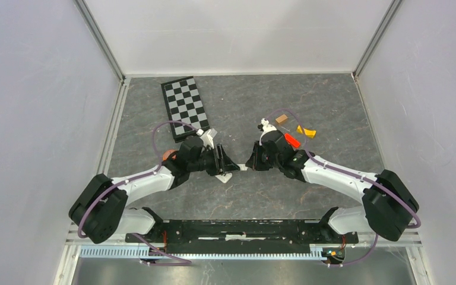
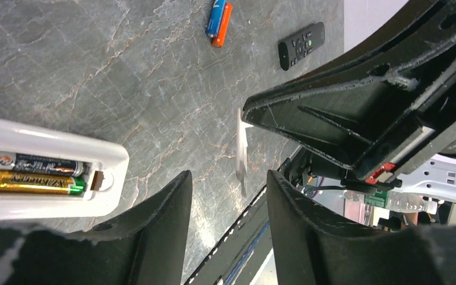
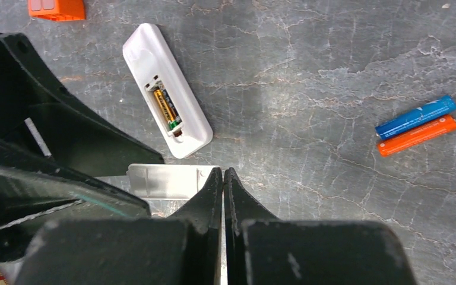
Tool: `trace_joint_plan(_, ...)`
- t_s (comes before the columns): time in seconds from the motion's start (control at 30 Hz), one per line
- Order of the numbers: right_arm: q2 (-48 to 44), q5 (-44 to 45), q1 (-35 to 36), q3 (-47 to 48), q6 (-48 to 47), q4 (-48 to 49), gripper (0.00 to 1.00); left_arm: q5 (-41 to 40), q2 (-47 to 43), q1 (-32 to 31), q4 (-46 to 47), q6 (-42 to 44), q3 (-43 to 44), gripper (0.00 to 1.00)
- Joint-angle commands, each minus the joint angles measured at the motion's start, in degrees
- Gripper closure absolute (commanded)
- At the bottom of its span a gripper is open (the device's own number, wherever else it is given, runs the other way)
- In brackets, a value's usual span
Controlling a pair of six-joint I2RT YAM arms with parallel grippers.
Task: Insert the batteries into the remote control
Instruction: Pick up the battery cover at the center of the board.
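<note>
A white remote control (image 3: 166,89) lies back up with its compartment open, and two batteries (image 3: 166,107) sit inside it, one gold and one dark (image 2: 32,173). A blue battery (image 3: 415,117) and an orange battery (image 3: 417,136) lie side by side on the table, apart from it. My right gripper (image 3: 223,173) is shut on the edge of the white battery cover (image 3: 166,181) and holds it off the table. My left gripper (image 2: 228,178) is open, with the cover's thin edge (image 2: 241,151) reaching in between its fingertips without touching them.
A small black remote (image 2: 301,44) lies beyond the loose batteries. An orange block (image 3: 56,9) sits near the white remote. A chessboard (image 1: 184,107) lies at the back left, and tan (image 1: 282,119), yellow (image 1: 306,132) and red (image 1: 292,141) blocks lie by the right arm.
</note>
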Motion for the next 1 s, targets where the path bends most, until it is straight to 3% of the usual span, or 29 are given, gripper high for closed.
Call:
trace_joint_plan(0.0,-1.4,-2.1,-0.3,2.4,0.2,2.2,1.0,2.1,2.3,-0.3,5.0,-2.6,3.0,0.48)
trace_joint_plan(0.13,-1.7,-2.3,-0.5,2.3,0.0,2.3,1.0,1.7,3.1,-0.3,7.4,-4.3,2.2,0.6)
trace_joint_plan(0.27,-2.1,-2.8,-0.9,2.1,0.1,2.7,0.99,3.2,3.5,-0.5,7.8,-3.0,2.8,0.88)
trace_joint_plan(0.3,-2.4,-3.1,-1.1,1.9,0.0,2.8,0.91,3.8,3.6,-0.5,8.0,-1.9,2.9,0.94)
trace_joint_plan(0.33,-2.9,-3.3,-1.3,1.7,0.0,3.1,0.77,4.1,3.2,-0.5,8.1,-0.7,3.1,0.98)
trace_joint_plan(0.4,-4.9,-3.8,-2.3,0.9,0.0,3.7,0.48,3.7,2.2,-0.5,8.0,2.4,3.5,0.98)
trace_joint_plan(0.53,-11.9,-8.2,-5.3,-1.2,-2.8,8.5,0.29,4.3,-0.8,-0.5,7.4,11.8,5.4,0.98)
trace_joint_plan(0.67,-17.2,-15.6,-7.2,0.6,-16.7,11.6,0.23,10.0,-3.6,-0.5,8.4,20.4,8.0,0.98)
trace_joint_plan(0.83,-16.7,-31.8,-7.3,9.7,-40.5,-0.1,0.21,18.5,-6.9,-0.5,8.5,27.5,11.8,0.98)
trace_joint_plan(0.97,-17.4,-33.4,-7.3,15.9,-54.1,-8.8,0.22,22.7,-9.2,-0.4,-3.8,39.4,19.4,0.98)
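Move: The right fingers already hold the battery cover up by its right end, with the cover's middle about 3 cm to the left of that hand and level with it. From the half-open left fingers the cover's middle lies some 3 cm to the right, about 1 cm ahead, at their height. The white remote lies about 9 cm left of the left hand, 2 cm ahead and 8 cm below; the blue and orange batteries lie about 12 cm to its right, 7 cm ahead and 8 cm down. While the right hand keeps the cover nearly still, the left hand eases little more than a centimetre to the right, onto the cover's free end, and shuts its fingers on it; the right fingers then open wide and let go of the other end. Both hands then rise off the table area, the left about 13 cm with the cover pinched in its tips, drifting slightly right and rolling its wrist some 40 degrees, the empty right about 17 cm, tipping up and turning counter-clockwise. ##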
